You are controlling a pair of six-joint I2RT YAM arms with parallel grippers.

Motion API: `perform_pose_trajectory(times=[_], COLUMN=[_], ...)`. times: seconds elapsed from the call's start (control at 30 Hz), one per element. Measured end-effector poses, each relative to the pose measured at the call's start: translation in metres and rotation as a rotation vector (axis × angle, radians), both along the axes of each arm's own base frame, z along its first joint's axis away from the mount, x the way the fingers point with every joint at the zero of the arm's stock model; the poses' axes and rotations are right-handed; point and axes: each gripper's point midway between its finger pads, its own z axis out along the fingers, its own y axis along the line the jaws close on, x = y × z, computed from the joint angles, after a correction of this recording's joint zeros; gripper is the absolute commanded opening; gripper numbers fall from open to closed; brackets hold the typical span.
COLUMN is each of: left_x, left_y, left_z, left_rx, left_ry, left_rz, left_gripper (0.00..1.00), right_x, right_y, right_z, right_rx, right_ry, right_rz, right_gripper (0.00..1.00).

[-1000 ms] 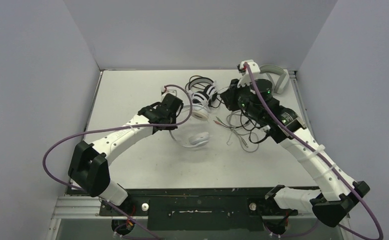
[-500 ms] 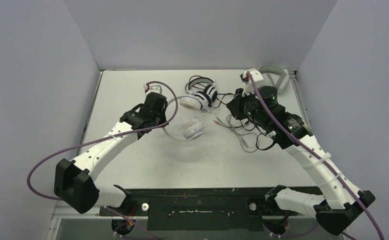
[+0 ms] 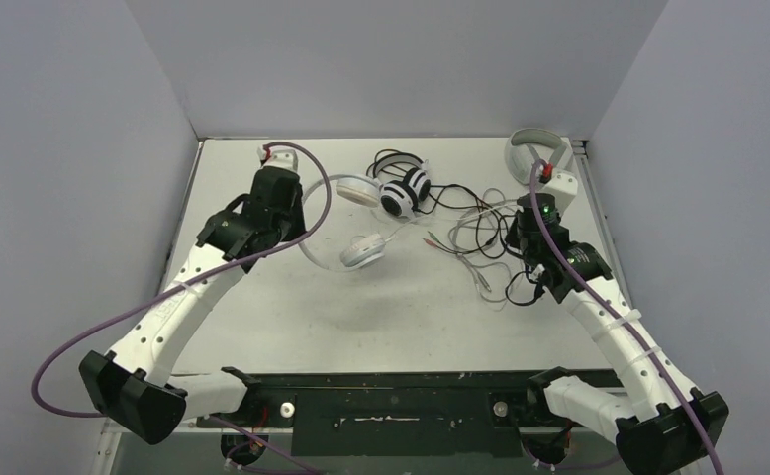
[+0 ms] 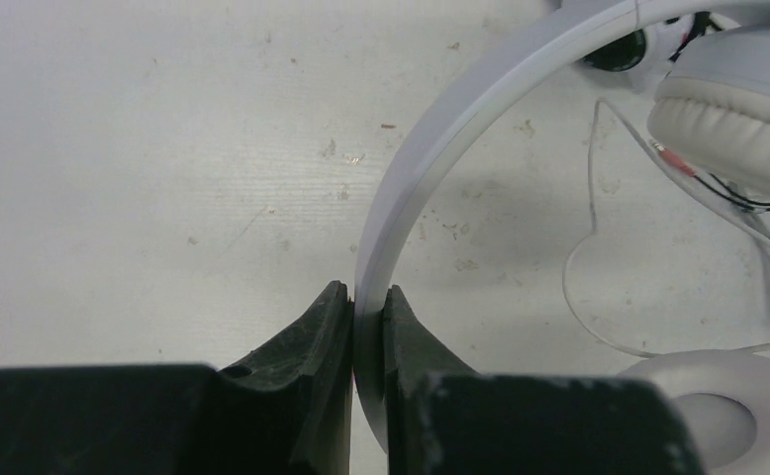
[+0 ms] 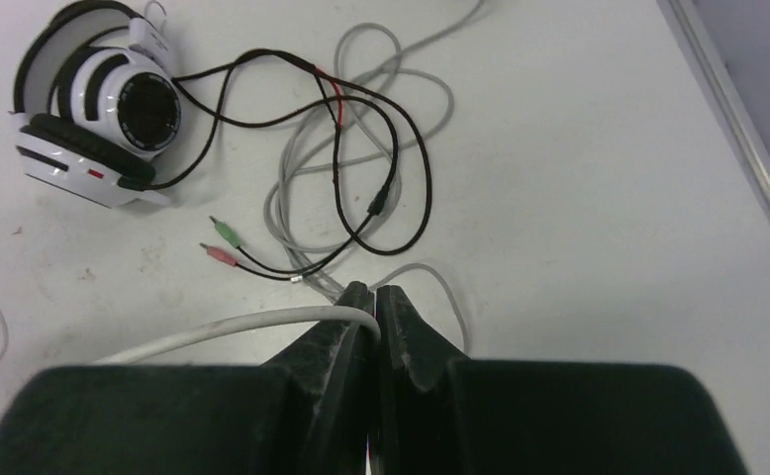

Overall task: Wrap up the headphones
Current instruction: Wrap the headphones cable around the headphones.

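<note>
The small white headphones hang above the table, and my left gripper is shut on their thin white headband. One cup shows at the upper right of the left wrist view, the other at the lower right. The black-and-white headset lies on the table at the back, its black cable looped loosely. My right gripper is shut on a pale grey cable that runs off to the left.
A light grey over-ear pair sits in the back right corner, and its grey cable tangles with the black one at mid-right. Green and red plugs lie beside the tangle. The table's right edge is close by.
My left gripper carried the white headphones left and toward the back. The right gripper pulled back to the right, away from the black-and-white headset, still shut on the pale cable.
</note>
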Motion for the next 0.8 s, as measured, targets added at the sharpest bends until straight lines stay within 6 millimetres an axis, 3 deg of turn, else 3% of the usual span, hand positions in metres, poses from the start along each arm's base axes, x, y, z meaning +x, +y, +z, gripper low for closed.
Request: perform_pose_trajectory(times=[0.03, 0.1, 0.17, 0.27, 0.33, 0.4, 0.5, 0.67, 0.8], left_x=[0.0, -0.002, -0.004, -0.01, -0.018, -0.026, -0.034, -0.035, -0.038], left_y=[-0.001, -0.004, -0.013, -0.037, -0.054, -0.065, -0.077, -0.083, -0.085], left_z=[0.01, 0.036, 0.069, 0.12, 0.144, 0.156, 0.157, 0.135, 0.128], left_rx=[-0.001, -0.024, -0.08, -0.208, -0.289, -0.337, -0.371, -0.361, -0.364], left_ry=[-0.008, -0.029, -0.058, -0.12, -0.146, -0.146, -0.109, -0.01, 0.026], left_rz=[-0.01, -0.042, -0.099, -0.211, -0.294, -0.359, -0.425, -0.445, -0.457], left_gripper=[0.0, 0.0, 0.0, 0.0, 0.0, 0.0, 0.0, 0.0, 0.0], right_x=[0.0, -0.001, -0.003, -0.005, -0.005, -0.007, -0.016, -0.037, -0.057], right_y=[-0.005, -0.004, 0.006, 0.028, 0.047, 0.063, 0.08, 0.105, 0.125], right_z=[-0.008, -0.025, -0.041, -0.051, -0.045, -0.032, -0.005, 0.045, 0.057], right_rx=[0.002, 0.015, 0.03, 0.051, 0.082, 0.115, 0.159, 0.193, 0.247], right_ry=[0.014, 0.037, 0.066, 0.086, 0.054, -0.004, -0.131, -0.339, -0.466], right_rz=[-0.024, -0.019, 0.04, 0.191, 0.311, 0.41, 0.539, 0.748, 0.904], right_gripper=[0.43, 0.82, 0.94, 1.0, 1.0, 1.0, 1.0, 1.0, 1.0])
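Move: My left hand already pinches the white headphones by the headband; their near ear cup, where the cable leaves, sits about 13 cm to its right, roughly level fore and aft and slightly below. From my right hand, shut on the cable, that cup is some 27 cm left, 3 cm back and 4 cm lower. The black-and-white headset lies about 22 cm ahead and 19 cm left of my right hand, the black cable's plugs 12 cm ahead and 11 cm left, the grey cable coil 12 cm straight ahead, all some 20 cm below. My right hand dips about 5 cm as it opens wide and lets go of the white cable, then swings left some 12 cm, back and up towards the headphones, turning its fingers counter-clockwise about 50 degrees and tipping them up. My left hand keeps its pinch on the headband and lifts the headphones some 15 cm, settling slightly, while carrying them right and a little back with a clockwise turn. ##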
